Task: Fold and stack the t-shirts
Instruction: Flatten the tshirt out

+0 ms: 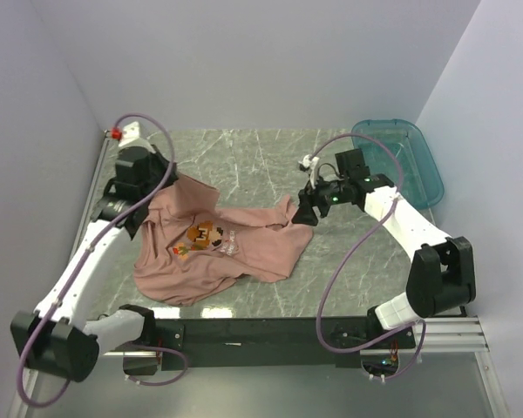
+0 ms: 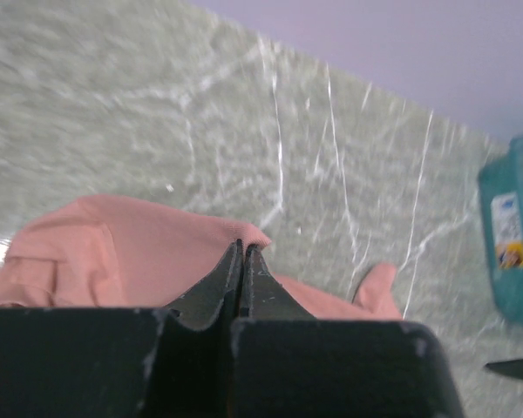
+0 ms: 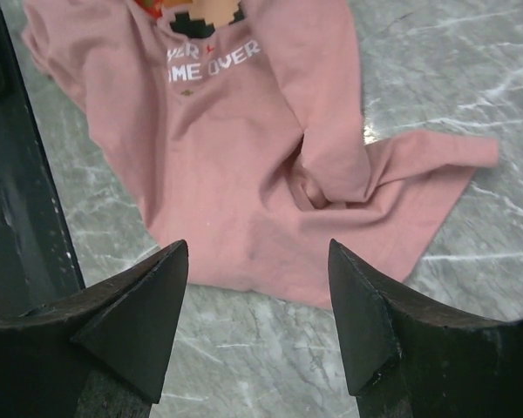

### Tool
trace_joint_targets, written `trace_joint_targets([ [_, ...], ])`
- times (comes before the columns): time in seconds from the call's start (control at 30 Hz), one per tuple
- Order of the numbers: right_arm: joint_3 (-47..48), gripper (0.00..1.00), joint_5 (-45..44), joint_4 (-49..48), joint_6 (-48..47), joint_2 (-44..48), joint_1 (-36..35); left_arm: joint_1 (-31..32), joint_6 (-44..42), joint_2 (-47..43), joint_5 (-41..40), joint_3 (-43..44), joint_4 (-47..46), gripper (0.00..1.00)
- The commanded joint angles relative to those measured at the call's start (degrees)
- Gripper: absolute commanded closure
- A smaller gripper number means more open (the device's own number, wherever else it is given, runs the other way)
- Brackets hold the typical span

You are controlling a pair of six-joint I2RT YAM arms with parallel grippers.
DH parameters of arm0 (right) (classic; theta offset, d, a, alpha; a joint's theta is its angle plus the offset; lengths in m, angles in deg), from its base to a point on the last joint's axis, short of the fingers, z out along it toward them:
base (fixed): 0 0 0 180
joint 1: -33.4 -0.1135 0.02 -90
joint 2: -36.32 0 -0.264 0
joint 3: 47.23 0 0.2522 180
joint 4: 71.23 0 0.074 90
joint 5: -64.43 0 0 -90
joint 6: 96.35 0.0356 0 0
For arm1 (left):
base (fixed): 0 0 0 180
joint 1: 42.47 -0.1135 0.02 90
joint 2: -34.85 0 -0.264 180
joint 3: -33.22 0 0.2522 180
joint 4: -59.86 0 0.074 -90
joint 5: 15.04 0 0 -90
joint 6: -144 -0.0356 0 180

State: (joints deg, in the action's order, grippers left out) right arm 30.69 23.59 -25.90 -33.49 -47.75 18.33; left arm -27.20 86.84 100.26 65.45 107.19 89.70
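One salmon-pink t-shirt [image 1: 218, 248] lies crumpled on the marble table, its pixel-character print and white lettering facing up. My left gripper [image 1: 168, 179] is at the shirt's far left corner. In the left wrist view its jaws [image 2: 242, 247] are pressed together with the pink cloth [image 2: 113, 252] bunched right at their tips. My right gripper [image 1: 307, 211] hovers over the shirt's right edge. Its fingers [image 3: 258, 248] stand wide apart above the hem [image 3: 244, 157] and hold nothing.
A teal plastic tub [image 1: 401, 161] sits at the table's far right corner and shows at the right edge of the left wrist view [image 2: 514, 226]. Grey walls close in the back and both sides. A black rail [image 1: 244, 331] runs along the near edge.
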Motion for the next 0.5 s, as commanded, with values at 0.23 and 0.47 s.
trace_joint_targets([
  [0.23,11.14,0.29,-13.83,1.56,-0.90,-12.40,-6.29,-8.40,-3.31,-9.50,3.36,1.41,3.87,1.00],
  [0.47,24.40,0.29,-19.36,8.23,-3.89,-21.65,-5.94,-9.55,-5.15,-12.41,0.22,1.76,4.40,1.00],
])
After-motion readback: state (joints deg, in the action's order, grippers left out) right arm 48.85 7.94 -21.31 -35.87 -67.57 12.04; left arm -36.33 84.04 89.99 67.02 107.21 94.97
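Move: The right hand, open, has the sleeve-like tip at the shirt's far right about 10 cm ahead, 3 cm to its left and 15 cm below; the printed chest lies about 21 cm left and 3 cm ahead of that hand, and the bin some 25 cm right and 18 cm ahead. The left hand already holds a lifted shirt edge; the shirt's left border lies about 9 cm left, 5 cm back and 25 cm below it, the print 7 cm right and 2 cm back. The left hand keeps its shut pinch on the shirt's edge and draws it on to the left, about 6 cm, while rising some 4 cm and easing back a little, slowing towards the end. Meanwhile the open right hand first dips and shifts slightly left, then swings forward about 7 cm in all towards the far-right sleeve tip, ending some 5 cm lower with its left-pointing fingers tipped about 15 degrees further down, still clear of the cloth. ##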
